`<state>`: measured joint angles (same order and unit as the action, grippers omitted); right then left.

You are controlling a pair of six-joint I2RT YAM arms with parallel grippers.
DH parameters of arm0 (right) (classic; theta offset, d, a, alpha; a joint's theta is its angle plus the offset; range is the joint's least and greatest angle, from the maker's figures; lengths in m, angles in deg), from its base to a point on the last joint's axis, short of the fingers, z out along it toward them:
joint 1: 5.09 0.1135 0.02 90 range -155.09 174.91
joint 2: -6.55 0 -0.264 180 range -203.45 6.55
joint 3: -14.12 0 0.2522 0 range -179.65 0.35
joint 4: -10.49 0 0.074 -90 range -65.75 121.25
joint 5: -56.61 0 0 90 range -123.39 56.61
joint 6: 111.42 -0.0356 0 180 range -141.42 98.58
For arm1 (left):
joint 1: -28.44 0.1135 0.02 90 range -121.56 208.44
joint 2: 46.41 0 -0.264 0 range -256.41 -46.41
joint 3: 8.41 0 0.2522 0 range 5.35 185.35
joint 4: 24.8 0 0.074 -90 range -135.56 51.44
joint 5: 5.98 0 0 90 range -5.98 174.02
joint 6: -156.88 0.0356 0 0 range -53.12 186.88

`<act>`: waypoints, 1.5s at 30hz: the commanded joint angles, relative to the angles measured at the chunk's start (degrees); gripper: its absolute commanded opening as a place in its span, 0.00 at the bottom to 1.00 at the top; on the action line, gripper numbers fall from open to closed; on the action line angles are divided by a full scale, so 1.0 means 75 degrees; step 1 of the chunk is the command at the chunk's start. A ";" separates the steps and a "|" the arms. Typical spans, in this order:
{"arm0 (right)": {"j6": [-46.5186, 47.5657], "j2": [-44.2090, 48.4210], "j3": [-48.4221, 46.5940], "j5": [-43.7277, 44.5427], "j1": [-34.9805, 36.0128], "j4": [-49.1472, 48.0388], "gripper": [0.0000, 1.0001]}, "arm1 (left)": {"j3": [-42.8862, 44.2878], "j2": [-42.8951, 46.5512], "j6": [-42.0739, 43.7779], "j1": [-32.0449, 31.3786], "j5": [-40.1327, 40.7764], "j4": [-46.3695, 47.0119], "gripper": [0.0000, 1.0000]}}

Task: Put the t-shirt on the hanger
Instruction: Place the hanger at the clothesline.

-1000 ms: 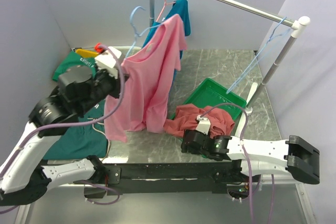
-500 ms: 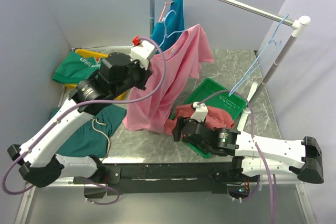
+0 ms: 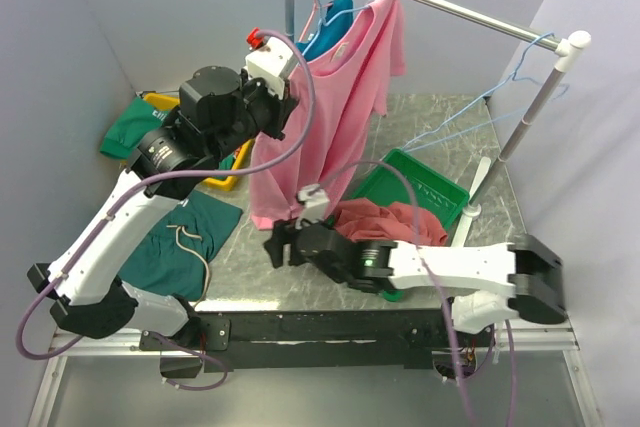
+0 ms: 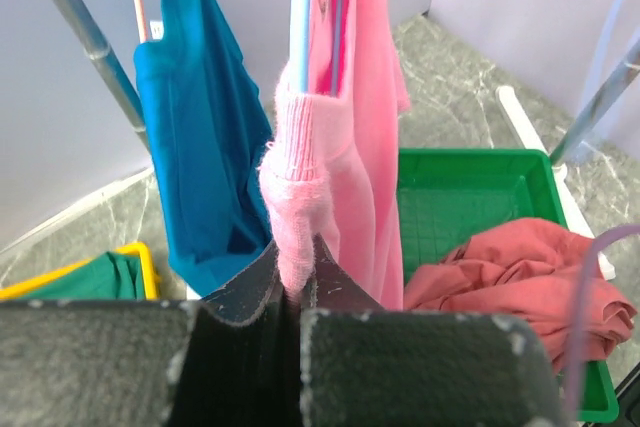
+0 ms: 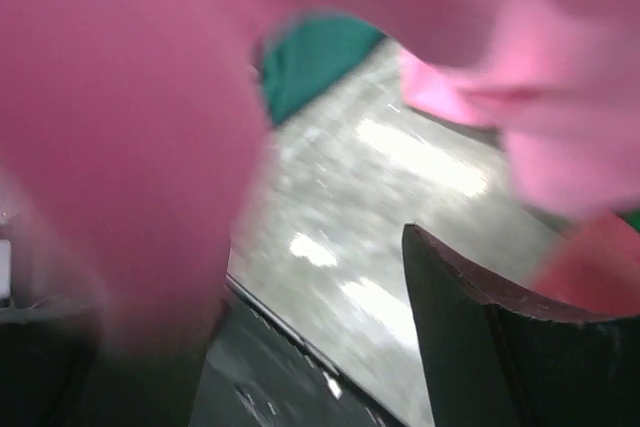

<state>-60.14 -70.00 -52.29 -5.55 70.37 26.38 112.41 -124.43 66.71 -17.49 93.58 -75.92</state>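
The pink t-shirt [image 3: 330, 97] hangs high, its top close to the rail [image 3: 450, 5] and its hem [image 3: 270, 215] low over the table. My left gripper [image 3: 288, 99] is shut on a bunched fold of it [image 4: 297, 237]. The light-blue wire of the hanger [image 4: 301, 7] runs up inside the cloth just above the jaws. My right gripper [image 3: 280, 244] stands open below the hem. In the right wrist view blurred pink cloth [image 5: 130, 147] covers one finger, and the other finger [image 5: 480, 327] shows bare.
A teal-blue shirt [image 3: 338, 13] hangs on a pink hanger behind the t-shirt. A rose-red garment [image 3: 395, 225] lies partly in a green tray [image 3: 440, 185]. Green clothes [image 3: 175, 247] and a yellow bin [image 3: 225, 183] lie at the left. More blue hangers [image 3: 500, 107] hang at the rail's right end.
My left arm has lifted the t-shirt up and right toward the rail. My right arm has swung left from the rose-red garment to under the shirt's hem.
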 commanded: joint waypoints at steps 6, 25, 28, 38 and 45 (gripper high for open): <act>0.0124 -0.2400 -0.1664 -0.0289 -0.0695 -0.1538 0.73 | 0.1076 -0.0074 0.0151 0.0030 -0.0337 0.0576 0.01; -0.1095 -0.2684 -0.2648 0.0285 -0.3709 0.0735 0.75 | 0.0069 0.0699 -0.0294 0.0019 -0.0443 0.0470 0.01; -0.1002 -0.2543 -0.2848 0.0226 -0.4026 0.0817 0.75 | -0.0130 0.0746 -0.0423 0.0031 -0.0478 0.0529 0.01; -0.1037 -0.2578 -0.2192 -0.0441 -0.4003 0.0314 0.75 | -0.1127 0.1168 -0.0529 0.0030 -0.0373 0.0435 0.01; -0.0791 -0.2297 -0.1783 -0.0477 -0.3582 -0.0037 0.75 | -0.0240 0.0209 -0.0435 0.0042 -0.0069 0.0131 0.01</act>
<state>-67.35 -91.03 -67.65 -9.14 41.11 30.09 103.74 -119.36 64.07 -17.42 91.52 -77.80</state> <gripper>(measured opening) 0.753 0.068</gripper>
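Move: The left hand already pinches the pink t-shirt and hanger at one shoulder; the near-left part of the clothesline lies roughly 18 cm ahead, 9 right and 14 above, with the teal shirt some 18 cm ahead, 3 right and 10 below. For the open right hand, the pink t-shirt's hanging body is about 16 cm ahead, 6 right and 8 above; the green box lies about 9 ahead, 29 right and 17 below, holding the salmon shirt, 8 ahead and 25 right. The right hand swings left at first, then drives forward into the hanging pink cloth and sweeps right while dipping, rising again and easing back a little, to finish about 20 cm forward, 6 to the right and 5 lower, turned some 30 degrees clockwise with its fingers still wide open against the shirt. Meanwhile the left hand keeps its pinch on the shoulder and hanger, holds nearly level, draws back about 2 cm, then sinks about 4 cm below where it began, away from the clothesline. ##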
